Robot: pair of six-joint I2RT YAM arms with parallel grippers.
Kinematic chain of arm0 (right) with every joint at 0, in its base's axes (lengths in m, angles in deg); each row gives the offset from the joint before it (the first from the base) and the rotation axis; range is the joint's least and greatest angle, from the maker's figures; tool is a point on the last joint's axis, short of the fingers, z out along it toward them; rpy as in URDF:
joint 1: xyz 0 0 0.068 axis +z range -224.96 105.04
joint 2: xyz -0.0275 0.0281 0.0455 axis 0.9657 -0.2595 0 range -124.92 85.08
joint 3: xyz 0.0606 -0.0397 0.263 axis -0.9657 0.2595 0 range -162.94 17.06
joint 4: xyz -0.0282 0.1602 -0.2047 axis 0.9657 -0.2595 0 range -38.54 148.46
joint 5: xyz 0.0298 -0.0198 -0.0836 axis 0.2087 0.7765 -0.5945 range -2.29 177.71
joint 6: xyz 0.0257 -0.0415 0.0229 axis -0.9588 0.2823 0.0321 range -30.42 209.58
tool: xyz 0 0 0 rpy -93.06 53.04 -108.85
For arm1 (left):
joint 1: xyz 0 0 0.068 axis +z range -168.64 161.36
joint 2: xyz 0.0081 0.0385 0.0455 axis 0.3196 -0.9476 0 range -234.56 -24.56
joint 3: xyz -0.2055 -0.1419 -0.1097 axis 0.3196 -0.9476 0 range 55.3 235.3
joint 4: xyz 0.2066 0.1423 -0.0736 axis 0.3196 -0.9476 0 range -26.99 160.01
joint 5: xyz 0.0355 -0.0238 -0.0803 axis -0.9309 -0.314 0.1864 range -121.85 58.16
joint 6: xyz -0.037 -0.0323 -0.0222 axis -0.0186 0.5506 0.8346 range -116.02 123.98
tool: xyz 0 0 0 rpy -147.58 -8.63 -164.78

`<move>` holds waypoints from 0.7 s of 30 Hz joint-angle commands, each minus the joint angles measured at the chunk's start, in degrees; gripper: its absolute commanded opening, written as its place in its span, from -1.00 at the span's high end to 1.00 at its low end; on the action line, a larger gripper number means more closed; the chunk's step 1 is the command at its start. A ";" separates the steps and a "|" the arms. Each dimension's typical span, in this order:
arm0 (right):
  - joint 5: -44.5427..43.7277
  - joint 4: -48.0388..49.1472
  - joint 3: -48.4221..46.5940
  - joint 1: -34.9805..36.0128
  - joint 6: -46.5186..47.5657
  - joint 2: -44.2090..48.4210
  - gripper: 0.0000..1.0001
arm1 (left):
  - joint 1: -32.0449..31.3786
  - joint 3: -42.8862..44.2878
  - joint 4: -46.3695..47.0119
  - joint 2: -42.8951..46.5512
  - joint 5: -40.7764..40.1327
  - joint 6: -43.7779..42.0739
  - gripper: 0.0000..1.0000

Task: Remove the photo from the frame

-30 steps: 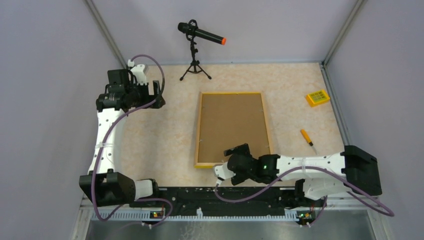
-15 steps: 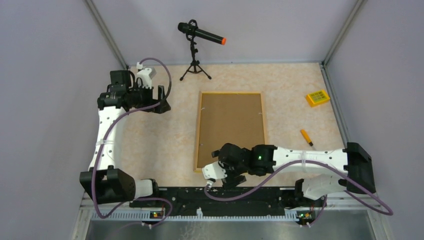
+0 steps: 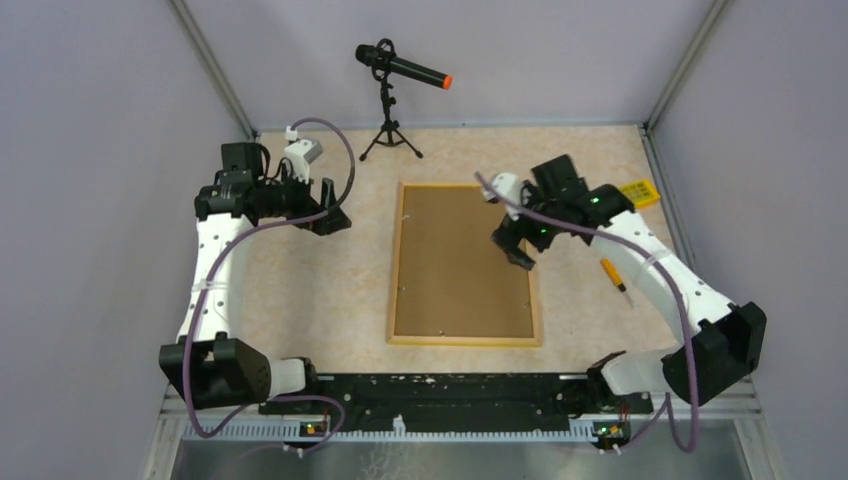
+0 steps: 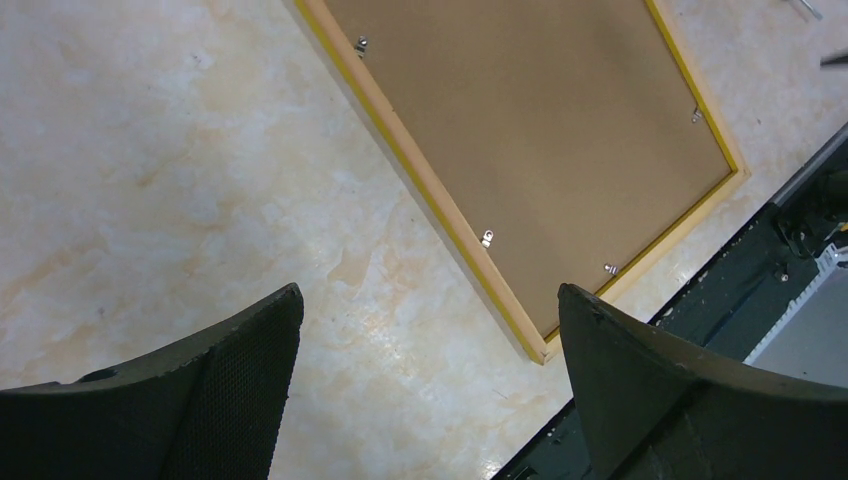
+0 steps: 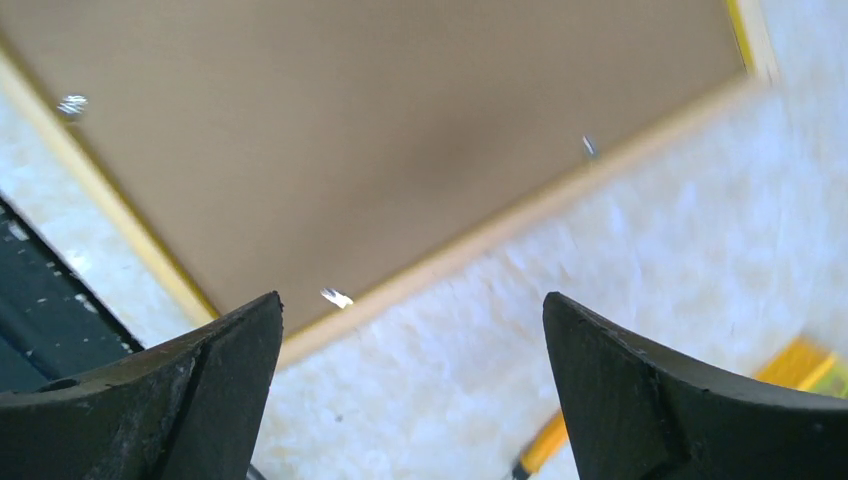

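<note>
The frame (image 3: 465,265) lies face down in the middle of the table, brown backing up, with a pale wood and yellow rim. The photo is hidden under the backing. Small metal clips (image 4: 487,238) sit along the rim. My left gripper (image 3: 335,208) hangs open over bare table left of the frame's far corner. In the left wrist view the left gripper (image 4: 428,300) holds nothing, and the frame (image 4: 540,140) lies beyond. My right gripper (image 3: 512,250) hovers open above the frame's right edge. The right wrist view is blurred; there the right gripper (image 5: 412,300) is empty above a clip (image 5: 336,297).
A microphone on a small tripod (image 3: 392,80) stands at the back. A small yellow block (image 3: 640,194) lies at the back right, partly behind my right arm. An orange-handled tool (image 3: 614,275) lies right of the frame. A black rail (image 3: 440,390) runs along the near edge.
My right arm swung from the frame's near edge up to its far right side, staying open. My left gripper edged right toward the frame.
</note>
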 commanded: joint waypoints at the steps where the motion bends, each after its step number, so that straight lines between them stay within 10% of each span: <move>1: 6.65 -10.48 -2.52 -16.69 -1.23 2.31 -0.98 | -0.16 0.17 -1.20 2.34 5.40 -4.87 -0.97; 15: 1.25 -11.29 7.39 -51.37 6.46 5.82 -0.98 | -1.73 0.07 -0.03 0.47 8.48 -4.45 -0.97; 21: -0.52 -5.54 12.82 -57.81 11.46 3.20 -0.96 | -11.93 -1.47 7.29 2.01 0.04 0.90 -0.97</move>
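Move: The screwdriver lies about 27 cm to the right hand's right, some 2 cm farther out and 18 cm below. The frame, back side up, has its middle about 8 cm ahead and 8 cm left of this hand, 17 cm down. The yellow box lies roughly 25 cm beyond the screwdriver and 9 cm farther right. From the left hand, the frame's middle is some 24 cm right, 3 cm ahead and 24 cm down; the screwdriver is about 59 cm right and 3 cm back. Touching nothing, the right hand swings right about 26 cm, off the frame and towards the screwdriver, first edging forward, then easing back while sinking some 5 cm. Its wrist turns close to 50 degrees clockwise and tips steeper down, fingers staying wide open. The open left hand drifts about 4 cm right towards the frame, mostly late. ##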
